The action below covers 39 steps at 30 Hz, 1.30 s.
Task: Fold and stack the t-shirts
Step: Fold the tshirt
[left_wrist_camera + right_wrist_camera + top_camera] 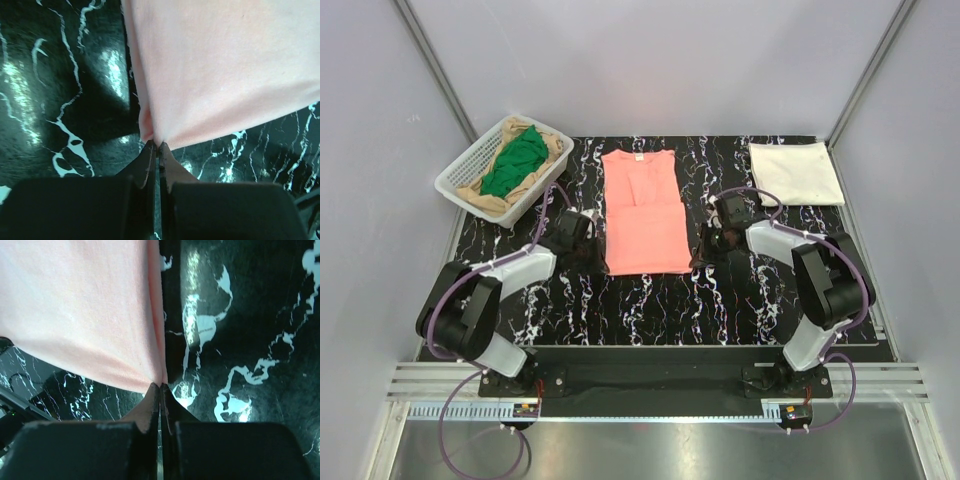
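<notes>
A salmon-pink t-shirt [642, 212] lies flat mid-table, its sides folded in to a long strip. My left gripper [592, 250] is shut on its near left corner; the left wrist view shows the pink t-shirt [220, 70] pinched at my left gripper [158, 146]. My right gripper [700, 250] is shut on the near right corner, and in the right wrist view the pink cloth [80, 310] runs into my right gripper [160, 386]. A cream-white t-shirt [796, 173] lies folded at the back right. Green [516, 160] and tan [490, 198] t-shirts are bunched in the basket.
The white mesh basket [460, 170] stands at the back left, partly off the black marbled mat [650, 310]. Grey walls close in the back and both sides. The arms' bases sit on a rail at the near edge.
</notes>
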Each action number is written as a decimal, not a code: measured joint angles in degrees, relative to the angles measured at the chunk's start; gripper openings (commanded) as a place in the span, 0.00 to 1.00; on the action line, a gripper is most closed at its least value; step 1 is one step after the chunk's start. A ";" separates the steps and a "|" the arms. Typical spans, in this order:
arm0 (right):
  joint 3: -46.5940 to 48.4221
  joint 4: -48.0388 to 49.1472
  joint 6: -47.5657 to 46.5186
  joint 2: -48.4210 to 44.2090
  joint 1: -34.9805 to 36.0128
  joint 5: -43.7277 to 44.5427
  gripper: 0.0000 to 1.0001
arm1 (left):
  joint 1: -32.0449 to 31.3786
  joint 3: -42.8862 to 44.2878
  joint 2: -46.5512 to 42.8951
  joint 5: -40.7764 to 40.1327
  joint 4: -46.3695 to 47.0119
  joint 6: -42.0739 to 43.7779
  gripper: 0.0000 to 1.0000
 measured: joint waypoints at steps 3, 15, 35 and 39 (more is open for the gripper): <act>-2.19 0.07 0.87 -1.81 -0.02 -0.13 0.00 | -0.20 -1.38 -1.20 1.90 0.11 -0.61 0.01; -10.03 -0.26 6.45 -10.60 3.13 -1.57 0.00 | -2.25 -9.94 -13.42 4.96 -0.92 -3.78 0.07; -23.10 3.32 23.43 -24.37 5.99 1.97 0.50 | -3.85 -20.52 -27.34 0.85 -3.10 -12.70 0.56; -25.92 5.90 26.99 -24.59 6.12 2.14 0.50 | -4.39 -22.73 -27.63 0.76 -1.49 -15.87 0.54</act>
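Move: Each gripper already pinches one corner of the t-shirt's near edge, just above the table. The bare strip where that edge is to lie is about 9 cm straight back from each hand. The table's front edge is some 20 cm behind the left hand. From that hand, the upper layer's far edge crosses the shirt about 20 cm ahead and 8 cm right, and the collar is roughly 38 cm ahead and 7 cm right. Draw both grippers back together about 9 cm towards the table's front edge, keeping the shirt's near corners pinched. Rise a centimetre or two on the way, then sink to the table top and open both grippers to let the corners go. Ease back another centimetre, turning the right hand some 15 degrees clockwise and the left slightly counter-clockwise. ##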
